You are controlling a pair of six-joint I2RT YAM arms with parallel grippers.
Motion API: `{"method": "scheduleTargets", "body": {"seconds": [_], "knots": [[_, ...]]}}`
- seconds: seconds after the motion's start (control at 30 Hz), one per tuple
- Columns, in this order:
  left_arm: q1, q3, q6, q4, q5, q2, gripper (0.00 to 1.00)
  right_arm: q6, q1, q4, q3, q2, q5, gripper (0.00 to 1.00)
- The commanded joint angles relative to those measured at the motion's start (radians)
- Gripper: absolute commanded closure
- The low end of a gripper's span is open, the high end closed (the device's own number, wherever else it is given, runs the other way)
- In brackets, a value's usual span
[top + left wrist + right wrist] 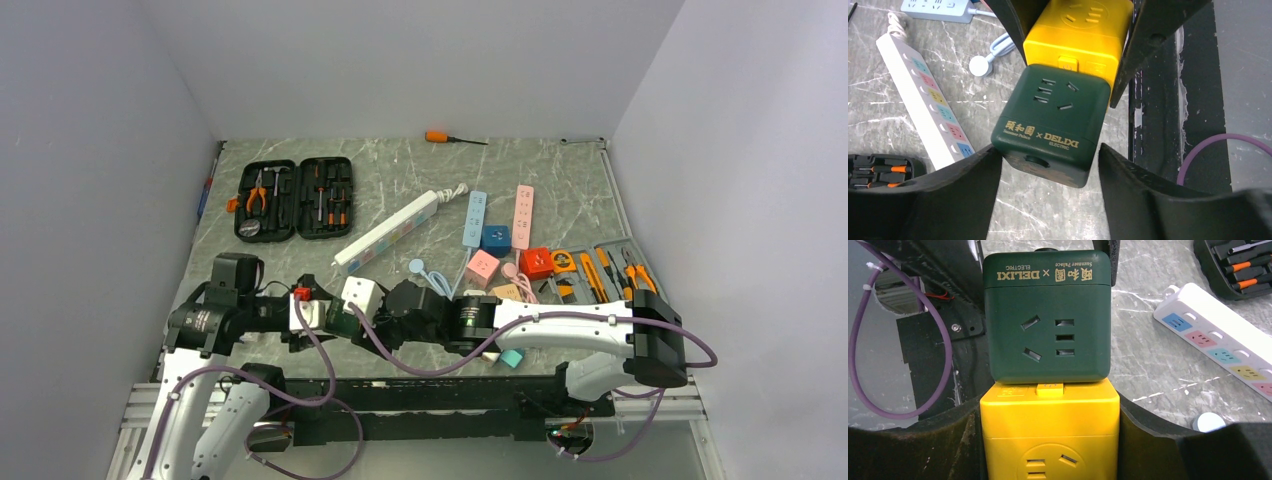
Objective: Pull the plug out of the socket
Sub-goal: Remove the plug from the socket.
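Observation:
A dark green cube socket point(1050, 117) is plugged end to end into a yellow cube socket point(1048, 432), well above the marble table near its front edge. My right gripper point(1048, 405) is shut on the yellow cube, a finger pressed flat on each side. My left gripper point(1047, 147) straddles the green cube's free end: its left finger point(973, 175) touches the cube's corner, and a thin gap shows at the right finger point(1128, 185). From above, the green cube point(342, 322) sits between both grippers and the yellow cube is hidden.
A long white power strip point(923, 95) lies to one side of the cubes. An open tool case point(293, 197) sits back left, with coloured cubes, strips and hand tools point(590, 270) to the right. The black front rail point(1158, 150) is close.

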Motion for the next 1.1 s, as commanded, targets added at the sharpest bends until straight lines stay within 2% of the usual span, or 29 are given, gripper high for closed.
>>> {"method": "scheduleTargets", "body": {"seconds": [0.0,0.13,0.23,0.4,0.43,0.53,0.67,0.8,0.87,0.9,0.93,0.97,1.0,1.07], "knots": [[0.004,0.028,-0.033,0.048,0.068,-0.002,0.32,-0.006,0.01,0.07,0.058,-0.001,0.002,1.0],[0.004,0.049,0.024,-0.019,0.062,-0.007,0.45,0.0,0.011,0.068,0.042,-0.012,0.02,1.0],[0.004,0.055,0.053,-0.061,0.022,-0.01,0.49,0.005,0.011,0.068,0.021,-0.033,0.04,1.0],[0.004,0.042,0.012,-0.045,-0.102,0.007,0.84,0.026,0.011,0.058,-0.019,-0.067,0.065,1.0],[0.004,0.041,0.004,-0.04,-0.13,0.015,0.87,0.03,0.011,0.057,-0.029,-0.074,0.068,1.0],[0.004,0.04,-0.005,-0.029,-0.191,0.029,0.82,0.045,0.011,0.055,-0.058,-0.094,0.074,1.0],[0.004,0.029,-0.093,0.055,-0.237,-0.005,0.62,0.051,0.011,0.057,-0.093,-0.115,0.09,1.0],[0.004,0.025,-0.153,0.11,-0.276,-0.033,0.54,0.086,0.012,0.056,-0.119,-0.136,0.108,1.0],[0.004,0.029,-0.169,0.121,-0.309,-0.037,0.54,0.091,0.011,0.06,-0.135,-0.144,0.115,1.0],[0.004,0.033,-0.136,0.097,-0.311,-0.035,0.6,0.095,0.011,0.061,-0.142,-0.15,0.117,1.0],[0.004,0.036,-0.099,0.07,-0.307,-0.027,0.8,0.096,0.012,0.062,-0.15,-0.155,0.119,1.0],[0.004,0.044,-0.084,0.047,-0.311,-0.014,0.94,0.097,0.011,0.062,-0.156,-0.159,0.122,1.0],[0.004,0.055,-0.082,0.02,-0.316,0.005,1.0,0.098,0.01,0.063,-0.161,-0.162,0.125,1.0],[0.005,0.069,-0.093,-0.004,-0.309,0.035,1.0,0.095,0.011,0.062,-0.166,-0.162,0.132,1.0]]}}
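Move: The green plug cube is just past the left hand point, about 3 cm to its right and 1 cm lower, level fore and aft. Behind it the yellow socket lies some 8 cm right, 1 cm back and 1 cm up; the white power strip's middle is about 17 cm ahead, 9 cm right and 16 cm below. From the right hand, which holds the yellow socket, the green plug cube lies about 5 cm left, 1 cm ahead and 2 cm down. The left fingers close a little on the sides of the green plug cube and hold nearly in place while the right hand keeps its grip on the yellow socket. Then the hands part: the left goes some 4 cm left and 3 cm forward, turning about 15 degrees counter-clockwise and shutting completely, and the right goes about 4 cm right and 3 cm down. ##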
